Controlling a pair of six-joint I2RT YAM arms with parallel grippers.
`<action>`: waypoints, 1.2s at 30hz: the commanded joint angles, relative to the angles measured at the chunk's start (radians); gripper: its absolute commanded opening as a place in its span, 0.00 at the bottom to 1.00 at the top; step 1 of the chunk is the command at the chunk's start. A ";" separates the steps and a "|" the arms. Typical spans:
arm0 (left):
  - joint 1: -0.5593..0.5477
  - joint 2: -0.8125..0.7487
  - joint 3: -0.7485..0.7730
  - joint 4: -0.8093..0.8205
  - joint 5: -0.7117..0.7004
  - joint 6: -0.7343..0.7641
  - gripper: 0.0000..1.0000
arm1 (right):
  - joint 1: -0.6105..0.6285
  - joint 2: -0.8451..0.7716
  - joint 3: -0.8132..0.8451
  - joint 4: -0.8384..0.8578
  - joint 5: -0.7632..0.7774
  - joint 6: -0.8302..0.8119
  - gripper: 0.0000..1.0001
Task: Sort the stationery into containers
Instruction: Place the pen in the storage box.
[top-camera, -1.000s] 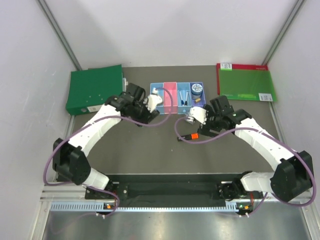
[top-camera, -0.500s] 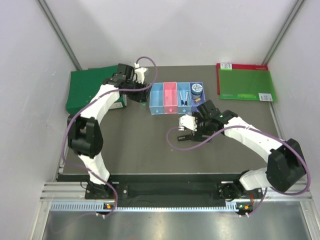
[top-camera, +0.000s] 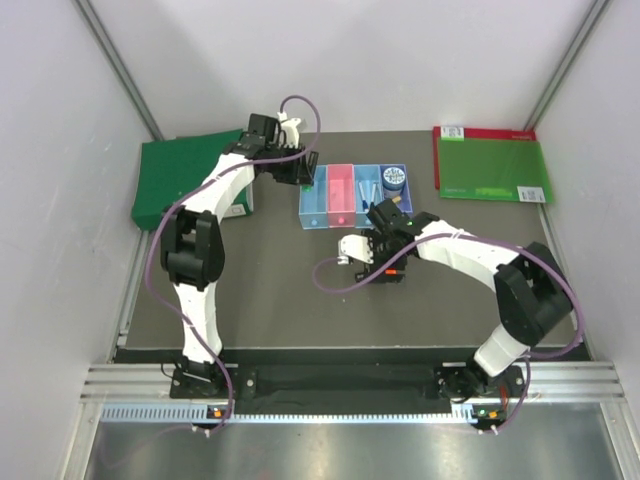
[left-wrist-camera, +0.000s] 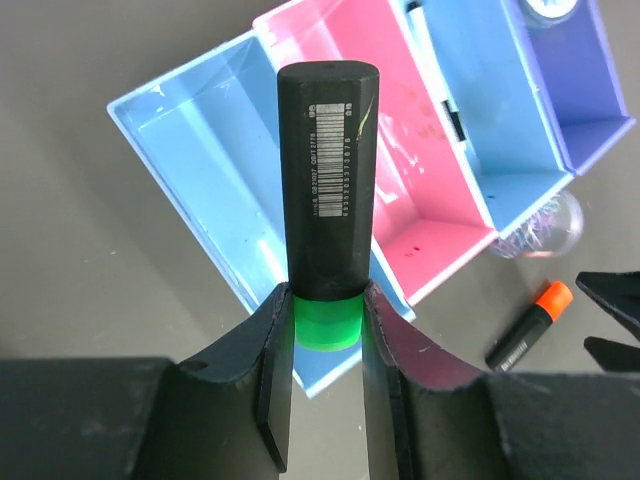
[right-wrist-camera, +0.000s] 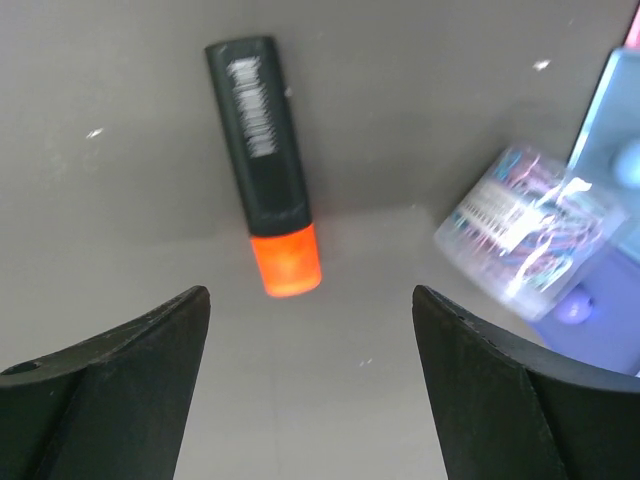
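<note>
My left gripper (left-wrist-camera: 327, 320) is shut on the green cap of a black highlighter (left-wrist-camera: 327, 190), which it holds above the leftmost light blue tray (left-wrist-camera: 215, 150) of the containers (top-camera: 340, 212). From above, that gripper (top-camera: 303, 172) sits at the row's back left corner. The pink tray (left-wrist-camera: 372, 120) shows nothing inside. The third tray holds a marker and a pen (top-camera: 368, 190), and the purple one a round tin (top-camera: 394, 180). My right gripper (right-wrist-camera: 310, 330) is open just above the table, with the orange-capped highlighter (right-wrist-camera: 265, 160) lying ahead of its fingers. A clear clip box (right-wrist-camera: 525, 230) lies beside it, next to the trays.
A thick green folder (top-camera: 190, 178) lies at the back left, under my left arm. A flat green board with red edges (top-camera: 490, 165) lies at the back right. Purple cables loop off both arms. White walls close in the table.
The left arm swung from in front of the trays to their back left corner, carrying the green-capped highlighter. The right gripper moved left and nearer, over the orange-capped highlighter.
</note>
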 joint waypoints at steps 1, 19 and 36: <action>-0.003 0.058 0.040 0.037 0.019 -0.045 0.00 | 0.015 0.050 0.082 0.026 -0.037 -0.010 0.81; -0.003 0.156 0.048 0.053 -0.009 -0.070 0.00 | 0.027 0.103 0.078 0.043 -0.077 0.018 0.70; -0.003 0.173 0.045 0.059 0.023 -0.086 0.14 | 0.059 0.106 0.015 0.075 -0.062 0.044 0.54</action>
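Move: Ahead of the left hand by some 6 cm, 2 cm to its right and 13 cm below is the middle of the storage box's left blue compartment, the place for the held green pen; the pink compartment adjoins it, about 9 cm right of the hand. The orange pen lies roughly 4 cm left of the right hand, 1 cm back and 5 cm lower, with the clip jar 9 cm ahead and 2 cm left of that hand, the purple compartment 18 cm ahead and 1 cm right. Lowering the green pen into the left blue compartment, the left hand sinks about 7 cm, most of it quickly at first, easing about 1 cm right late on as it tips some 10 degrees further down; its fingers keep their hold at the cap. The right hand creeps about 2.5 cm left and as much down towards the orange pen, its open fingers narrowing without gripping. ##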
